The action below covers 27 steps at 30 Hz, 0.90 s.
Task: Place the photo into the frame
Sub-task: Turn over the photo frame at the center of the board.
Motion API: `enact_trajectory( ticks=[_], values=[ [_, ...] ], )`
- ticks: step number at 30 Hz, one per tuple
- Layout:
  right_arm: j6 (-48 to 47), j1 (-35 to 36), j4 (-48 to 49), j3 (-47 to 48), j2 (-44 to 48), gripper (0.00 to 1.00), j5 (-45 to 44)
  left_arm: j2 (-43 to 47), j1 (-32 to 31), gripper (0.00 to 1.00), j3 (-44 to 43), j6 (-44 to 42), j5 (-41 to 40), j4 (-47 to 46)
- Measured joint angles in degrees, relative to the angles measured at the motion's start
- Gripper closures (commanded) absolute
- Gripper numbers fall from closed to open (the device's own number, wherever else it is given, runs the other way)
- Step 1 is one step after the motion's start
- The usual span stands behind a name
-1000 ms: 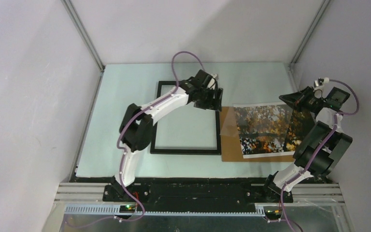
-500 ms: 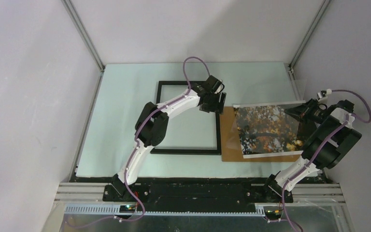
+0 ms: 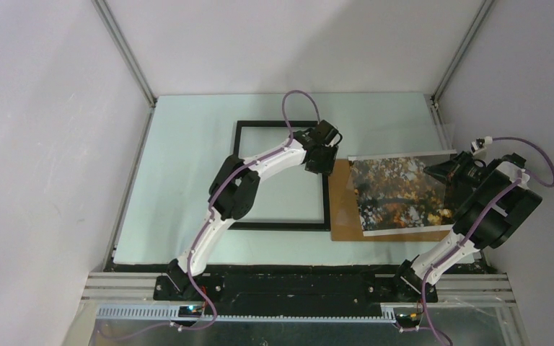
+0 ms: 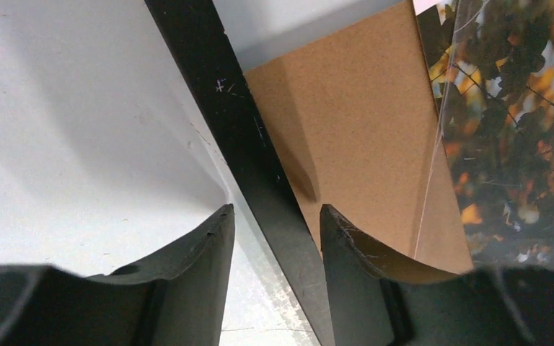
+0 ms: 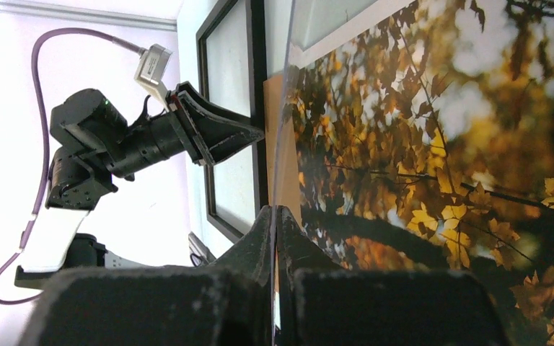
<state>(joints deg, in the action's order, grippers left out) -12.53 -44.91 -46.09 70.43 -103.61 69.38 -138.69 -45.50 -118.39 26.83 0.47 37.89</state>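
Observation:
The black frame (image 3: 239, 173) lies flat mid-table. My left gripper (image 3: 323, 164) is down over its right bar; in the left wrist view the jaws are open and straddle that bar (image 4: 245, 137), one finger on each side. The photo (image 3: 397, 191) of autumn leaves lies face up on a brown backing board (image 3: 343, 209) to the right of the frame. A clear pane (image 5: 285, 108) covers the photo, and its left edge (image 4: 433, 144) reaches over the board. My right gripper (image 5: 276, 213) is shut on the pane's right edge at the photo's far right (image 3: 443, 171).
The board's left side touches or nearly touches the frame's right bar. Grey enclosure walls stand close on the left, back and right. The right arm's elbow (image 3: 501, 209) sits by the right wall. The mint table surface (image 3: 180, 180) spreads left of the frame.
My left gripper lowered over the frame's right bar and its jaws narrowed. My right gripper moved toward the table's front and lowered the still tilted pane over the photo.

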Motion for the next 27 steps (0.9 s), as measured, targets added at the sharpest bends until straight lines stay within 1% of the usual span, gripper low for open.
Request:
enact_trajectory(
  ticks=[5, 6, 7, 8, 11, 12, 14, 16, 22, 27],
  values=[
    [-1.0, 0.0, -0.3, 0.2, -1.2, 1.0, -0.1, -0.6, -0.6, 0.58, -0.9, -0.3, -1.1, 0.0],
    [-1.2, 0.0, -0.4, 0.2, -1.3, 1.0, -0.1, -0.8, -0.7, 0.62, -1.2, -0.3, -1.4, 0.0],
    [-1.3, 0.0, -0.5, 0.2, -1.4, 1.0, -0.1, -1.0, -0.7, 0.65, -1.4, -0.3, -1.5, -0.1],
    [-1.5, 0.0, -0.6, 0.2, -1.5, 1.0, 0.0, -1.1, -0.7, 0.71, -1.4, -0.3, -1.7, -0.1],
    [-1.8, 0.0, -0.9, 0.2, -1.6, 1.0, 0.0, -1.1, -0.8, 0.79, -1.6, 0.5, -1.8, 0.1],
    [-2.0, 0.0, -1.0, 0.2, -1.6, 1.0, 0.0, -1.1, -0.8, 0.86, -1.6, 0.8, -1.9, 0.3],
    [-2.3, 0.0, -1.2, 0.2, -1.6, 1.0, 0.0, -1.1, -0.6, 0.98, -1.7, 1.3, -1.8, 0.3],
    [-2.6, 0.0, -1.6, 0.2, -1.6, 1.0, 0.0, -1.0, -0.2, 1.0, -1.7, 1.4, -1.5, 0.4],
    [-2.6, 0.0, -1.9, 0.2, -1.9, 1.0, 0.0, 0.7, 1.1, 1.0, -0.9, -1.3, 2.4, 0.6],
    [-2.6, 0.2, -1.9, 0.2, -2.1, 1.0, 0.1, 7.6, 2.1, 1.0, 1.3, -1.4, 5.8, 2.0]
  ],
)
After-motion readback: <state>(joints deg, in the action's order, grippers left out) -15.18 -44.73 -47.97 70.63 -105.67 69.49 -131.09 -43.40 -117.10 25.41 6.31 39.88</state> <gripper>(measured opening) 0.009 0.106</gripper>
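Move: The photo frame's right bar is already between the left gripper's open fingers: 0 cm ahead, 0 cm sideways, about 1 cm below. The backing board's middle is roughly 20 cm to that hand's right and 9 cm back. The photo on it is about 23 cm right and 7 cm back, both about 2 cm lower. From the right hand, the bar is some 30 cm left, 4 cm ahead and 12 cm below. Hold the left gripper down at the frame's right bar and close the fingers until they pinch the bar from both sides. Then raise it nearly straight up about 6 cm, faster towards the end, with hardly any wrist turn. Keep the right gripper shut on the clear sheet, practically still. ##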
